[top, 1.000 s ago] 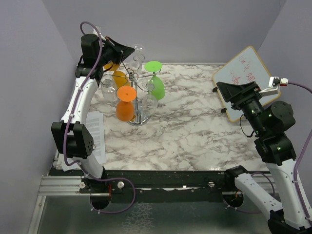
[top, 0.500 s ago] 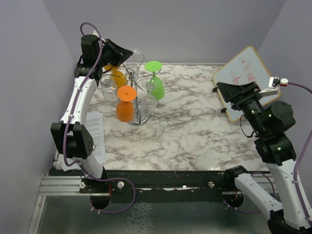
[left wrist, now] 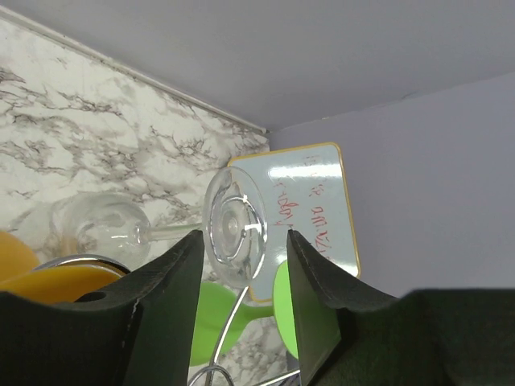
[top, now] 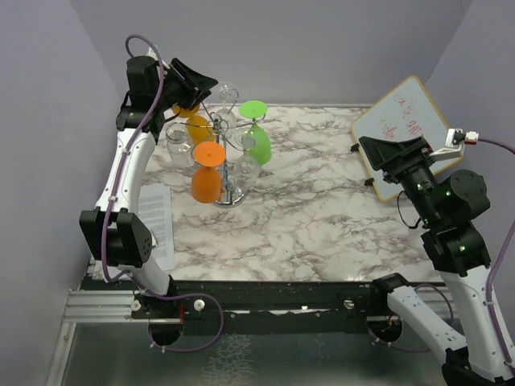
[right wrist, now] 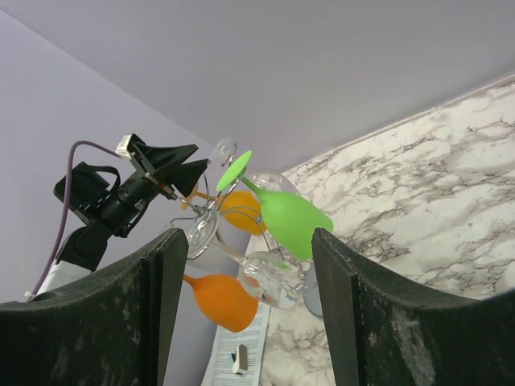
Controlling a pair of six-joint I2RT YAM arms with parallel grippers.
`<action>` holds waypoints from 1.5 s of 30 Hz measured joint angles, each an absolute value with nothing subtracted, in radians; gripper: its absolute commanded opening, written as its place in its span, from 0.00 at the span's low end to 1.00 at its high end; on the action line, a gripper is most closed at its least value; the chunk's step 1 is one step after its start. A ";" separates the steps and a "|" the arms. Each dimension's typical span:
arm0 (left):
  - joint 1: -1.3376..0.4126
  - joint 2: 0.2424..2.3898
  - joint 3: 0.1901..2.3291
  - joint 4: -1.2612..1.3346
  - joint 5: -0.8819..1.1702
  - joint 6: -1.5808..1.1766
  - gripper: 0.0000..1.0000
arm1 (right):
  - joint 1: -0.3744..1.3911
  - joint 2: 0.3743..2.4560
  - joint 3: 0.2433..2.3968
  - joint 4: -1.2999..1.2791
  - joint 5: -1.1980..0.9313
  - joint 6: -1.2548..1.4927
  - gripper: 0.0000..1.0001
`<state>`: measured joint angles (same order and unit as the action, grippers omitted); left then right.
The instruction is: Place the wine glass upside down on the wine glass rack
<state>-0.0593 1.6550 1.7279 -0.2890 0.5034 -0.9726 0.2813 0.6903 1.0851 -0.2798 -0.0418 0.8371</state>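
The silver wine glass rack (top: 220, 127) stands at the back left of the marble table, with green (top: 258, 143), orange (top: 206, 182) and clear glasses hanging foot-up from its arms. A clear wine glass (top: 228, 94) hangs at the rack's far side. In the left wrist view its round foot (left wrist: 234, 229) shows between the two fingers, touching neither, and its bowl (left wrist: 105, 225) lies to the left. My left gripper (top: 207, 80) (left wrist: 241, 265) is open, just left of and above the rack top. Far off to the right, my right gripper (top: 366, 149) (right wrist: 245, 265) is open and holds nothing.
A whiteboard (top: 402, 121) leans at the back right corner. A printed leaflet (top: 157, 217) lies along the table's left edge. Another orange glass (top: 194, 125) and a clear one (top: 176, 141) hang on the rack's left side. The purple wall rises close behind the rack.
My left gripper's jaws have opened, and it has moved a little to the left, still close to the rack top. The glasses stay on the rack. The right arm has not moved.
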 measured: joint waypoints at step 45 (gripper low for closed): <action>-0.038 0.623 1.291 -0.821 -0.023 -0.241 0.99 | 0.281 0.569 1.265 -0.880 0.340 0.416 0.97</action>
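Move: The hung clear wine glass, already released, has its middle about 3 cm ahead, 3 cm right and 9 cm below the left hand. About as low from that hand, the green glass is 2 cm back and 8 cm right, the yellow one 1 cm back and 6 cm left, and the orange one 14 cm back and 1 cm left. From the right hand the clear glass is roughly 22 cm ahead, 28 cm left and 13 cm below. Opening wide, the left hand arcs some 30 cm back and left from the clear glass; the right swings right. ##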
